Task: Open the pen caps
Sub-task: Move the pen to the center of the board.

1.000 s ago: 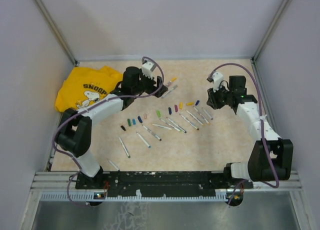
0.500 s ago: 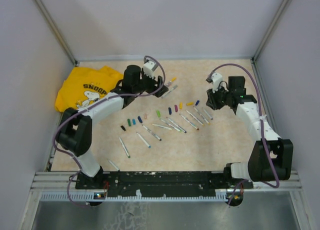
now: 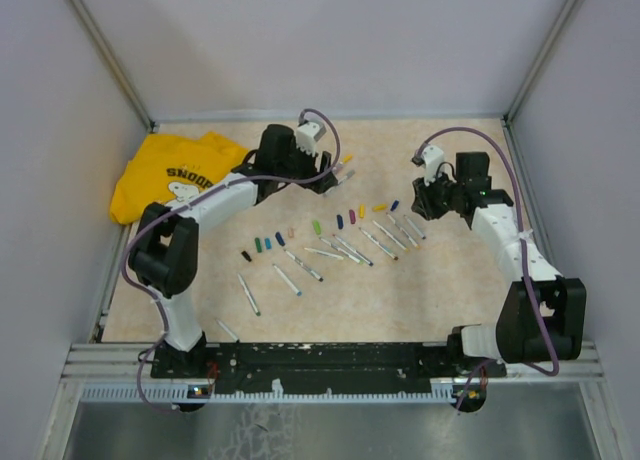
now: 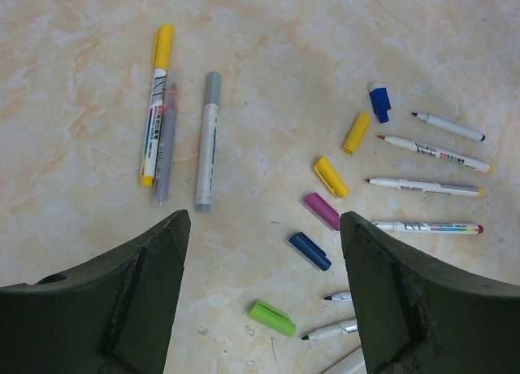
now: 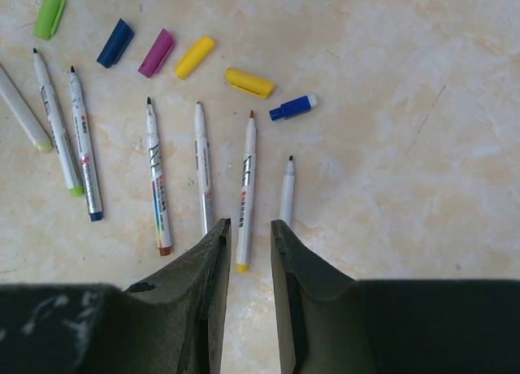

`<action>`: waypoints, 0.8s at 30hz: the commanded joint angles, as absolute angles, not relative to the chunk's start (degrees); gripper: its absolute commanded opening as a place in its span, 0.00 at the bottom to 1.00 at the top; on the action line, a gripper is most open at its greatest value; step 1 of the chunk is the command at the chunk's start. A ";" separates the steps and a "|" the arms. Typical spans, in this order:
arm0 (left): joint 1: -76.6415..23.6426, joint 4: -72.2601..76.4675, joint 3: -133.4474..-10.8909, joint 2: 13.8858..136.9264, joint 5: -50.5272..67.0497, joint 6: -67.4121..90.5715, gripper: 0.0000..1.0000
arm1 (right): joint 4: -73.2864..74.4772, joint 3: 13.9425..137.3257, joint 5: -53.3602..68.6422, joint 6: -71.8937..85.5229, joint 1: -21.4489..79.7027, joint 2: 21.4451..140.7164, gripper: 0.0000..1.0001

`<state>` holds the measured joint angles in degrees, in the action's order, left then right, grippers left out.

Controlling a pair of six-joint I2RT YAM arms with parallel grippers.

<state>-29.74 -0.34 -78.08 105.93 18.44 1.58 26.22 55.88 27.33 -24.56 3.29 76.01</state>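
Three pens with their pen caps still on lie side by side: a yellow-capped one (image 4: 154,106), a clear pinkish one (image 4: 165,146) and a grey one (image 4: 207,138). My left gripper (image 4: 264,219) hangs wide open above the table just short of them, nothing between its fingers. Loose pen caps lie nearby: green (image 4: 272,318), dark blue (image 4: 309,251), magenta (image 4: 322,210), two yellow (image 4: 331,176) and blue (image 4: 379,102). My right gripper (image 5: 250,222) hovers over uncapped pens (image 5: 245,187), its jaws a narrow gap apart and holding nothing.
A yellow Snoopy shirt (image 3: 165,175) lies at the back left. A row of loose caps (image 3: 262,245) and several uncapped pens (image 3: 290,278) spread across the middle of the table. Grey walls enclose the table on three sides.
The left arm has swung right and further back, towards the capped pens, and its jaws have narrowed a little. The right arm has not moved.
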 commanded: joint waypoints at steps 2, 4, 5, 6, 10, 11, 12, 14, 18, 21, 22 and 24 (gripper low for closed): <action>-29.30 -4.70 -82.36 108.51 16.65 0.19 0.79 | 25.06 56.36 28.07 -25.66 3.87 74.80 0.27; -29.34 -5.51 -83.26 109.29 16.33 0.02 0.79 | 25.10 56.40 28.05 -25.66 3.87 74.79 0.27; -29.32 -5.86 -83.70 109.71 16.22 -0.11 0.79 | 25.05 56.39 28.06 -25.66 3.87 74.81 0.27; -29.30 -6.18 -84.16 110.10 15.96 -0.20 0.79 | 25.09 56.34 28.04 -25.66 3.87 74.85 0.27; -29.31 -7.44 -86.08 111.30 15.42 -0.59 0.79 | 25.18 56.38 28.06 -25.62 3.86 74.88 0.27; -29.27 -7.80 -86.52 111.59 15.26 -0.71 0.79 | 25.14 56.35 28.08 -25.66 3.87 74.88 0.27; -29.30 -8.20 -86.90 111.95 15.16 -0.78 0.79 | 25.17 56.39 28.05 -25.66 3.87 74.88 0.27; -29.34 -8.79 -87.49 112.54 15.12 -0.79 0.77 | 25.19 56.34 28.04 -25.75 3.87 74.89 0.27; -29.31 -9.40 -88.44 113.57 15.75 -0.75 0.73 | 25.14 56.35 28.06 -25.75 3.91 74.88 0.27; -29.33 -10.59 -90.52 115.05 16.50 -1.04 0.63 | 25.20 56.41 28.04 -25.75 3.95 75.01 0.27; -29.29 -11.23 -91.46 115.66 16.65 -1.17 0.60 | 25.33 56.42 28.04 -25.75 3.95 75.05 0.27; -29.28 -12.52 -93.46 117.01 16.43 -1.21 0.52 | 25.35 56.43 28.08 -25.76 3.96 74.94 0.27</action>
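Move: The grey-capped pen lies about 8 cm ahead of the left hand, 3 cm to its right and some 15 cm below. The yellow-capped pen lies about 4 cm farther out than the grey-capped one and 1 cm to its left; on the near side of the grey-capped pen are the loose purple cap, 10 cm back and 3 cm right of it, and the green cap, 13 cm back and 6 cm left. From the idle right hand the grey-capped pen is roughly 16 cm ahead and 19 cm to the left. The left hand sinks and reaches forward at once, about 3 cm down and 2.5 cm forward, coming in over the near end of the grey-capped pen while its wrist tips some 5 to 10 degrees, pointing the fingers more steeply at the table. The fingers, wide open through most of the approach, begin to draw together near the end and are still well apart, high above the pen and touching nothing. ##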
